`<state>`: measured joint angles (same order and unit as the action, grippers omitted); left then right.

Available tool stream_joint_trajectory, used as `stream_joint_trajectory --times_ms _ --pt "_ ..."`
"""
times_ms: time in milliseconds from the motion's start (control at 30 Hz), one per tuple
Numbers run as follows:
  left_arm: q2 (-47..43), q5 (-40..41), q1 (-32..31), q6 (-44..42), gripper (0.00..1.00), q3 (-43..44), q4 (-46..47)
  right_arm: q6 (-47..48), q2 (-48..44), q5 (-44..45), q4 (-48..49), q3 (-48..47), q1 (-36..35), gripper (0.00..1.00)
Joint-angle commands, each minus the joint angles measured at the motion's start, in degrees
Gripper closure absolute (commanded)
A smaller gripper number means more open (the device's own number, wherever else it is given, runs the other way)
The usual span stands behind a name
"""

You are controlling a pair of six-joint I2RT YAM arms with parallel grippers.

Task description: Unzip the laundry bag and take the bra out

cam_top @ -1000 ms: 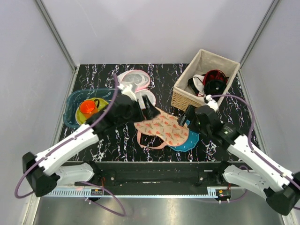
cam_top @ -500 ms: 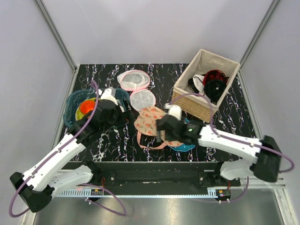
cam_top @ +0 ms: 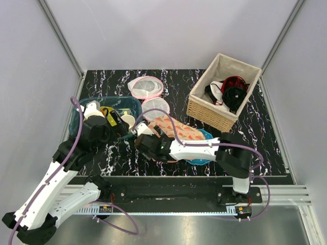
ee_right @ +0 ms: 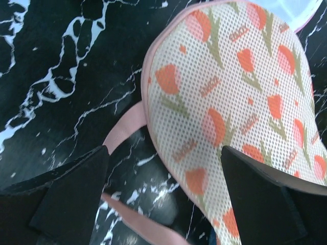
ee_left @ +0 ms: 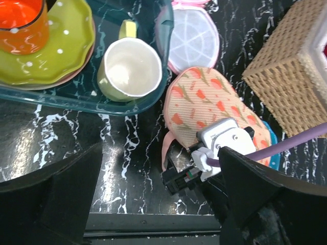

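Observation:
The laundry bag (cam_top: 176, 130) lies flat in the middle of the table, peach with an orange flower print and pink trim. In the right wrist view, the laundry bag (ee_right: 230, 92) fills the upper right and its pink strap (ee_right: 122, 132) loops out over the black marble. My right gripper (cam_top: 138, 139) hovers over the bag's left end, open, its fingers (ee_right: 66, 199) straddling the bag's edge and strap. My left gripper (cam_top: 116, 126) is open beside the teal tray, with nothing between its fingers (ee_left: 56, 199). The bra is hidden.
A teal tray (cam_top: 120, 99) at the left holds a cream cup (ee_left: 130, 69), green plates (ee_left: 61, 51) and an orange cup. Two round white mesh bags (cam_top: 145, 86) lie behind. A wicker basket (cam_top: 223, 92) with garments stands back right. A blue plate (cam_top: 204, 153) lies under the bag.
My left arm has drawn back to the left, from the bag to the tray. My right arm has swung across to the bag's left end. Both grippers stayed open.

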<state>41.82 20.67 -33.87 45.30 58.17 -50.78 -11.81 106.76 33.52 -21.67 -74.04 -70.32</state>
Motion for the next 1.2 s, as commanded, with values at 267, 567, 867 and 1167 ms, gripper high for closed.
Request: stream_joint_trajectory --times_ms 267,567,867,1167 --pt "-1.04 2.01 2.31 2.78 0.01 0.27 -2.39 9.35 -2.15 12.88 15.70 6.62 0.19 1.00" --pt "3.43 -14.40 2.75 0.32 0.01 -2.09 6.56 7.78 -33.32 -5.63 16.32 20.42 0.10 1.00" --pt "6.52 -24.36 2.84 -0.03 0.01 -8.96 19.67 2.33 -48.38 -15.57 4.54 20.07 0.10 1.00" --pt "-0.95 -29.52 4.68 -15.14 0.01 -11.50 27.57 -3.82 -54.10 -24.89 2.51 17.88 6.94 1.00"
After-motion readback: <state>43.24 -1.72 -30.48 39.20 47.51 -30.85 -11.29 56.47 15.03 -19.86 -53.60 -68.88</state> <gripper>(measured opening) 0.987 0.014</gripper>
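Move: The laundry bag's rim beside its strap already lies between the right hand's open fingers; the bag's middle is about 7 cm to the right and some 3 cm below. The mesh disc is roughly 11 cm ahead and 2 cm left, 3 cm lower. The mug in the basin sits around 15 cm left and 6 cm ahead, about level; the blue plate lies some 17 cm right, 6 cm back and 4 cm below. From the left hand, the bag's middle is about 26 cm right, 1 cm ahead and 20 cm below. The right fingers shut on the laundry bag's rim near the strap after easing 2 cm forward and down, then carry it up nearly 20 cm, drawing back about 10 cm and right, while the hand rolls some 30 degrees, left side rising. The open left hand swings right towards the bag, dipping and coming back up. ##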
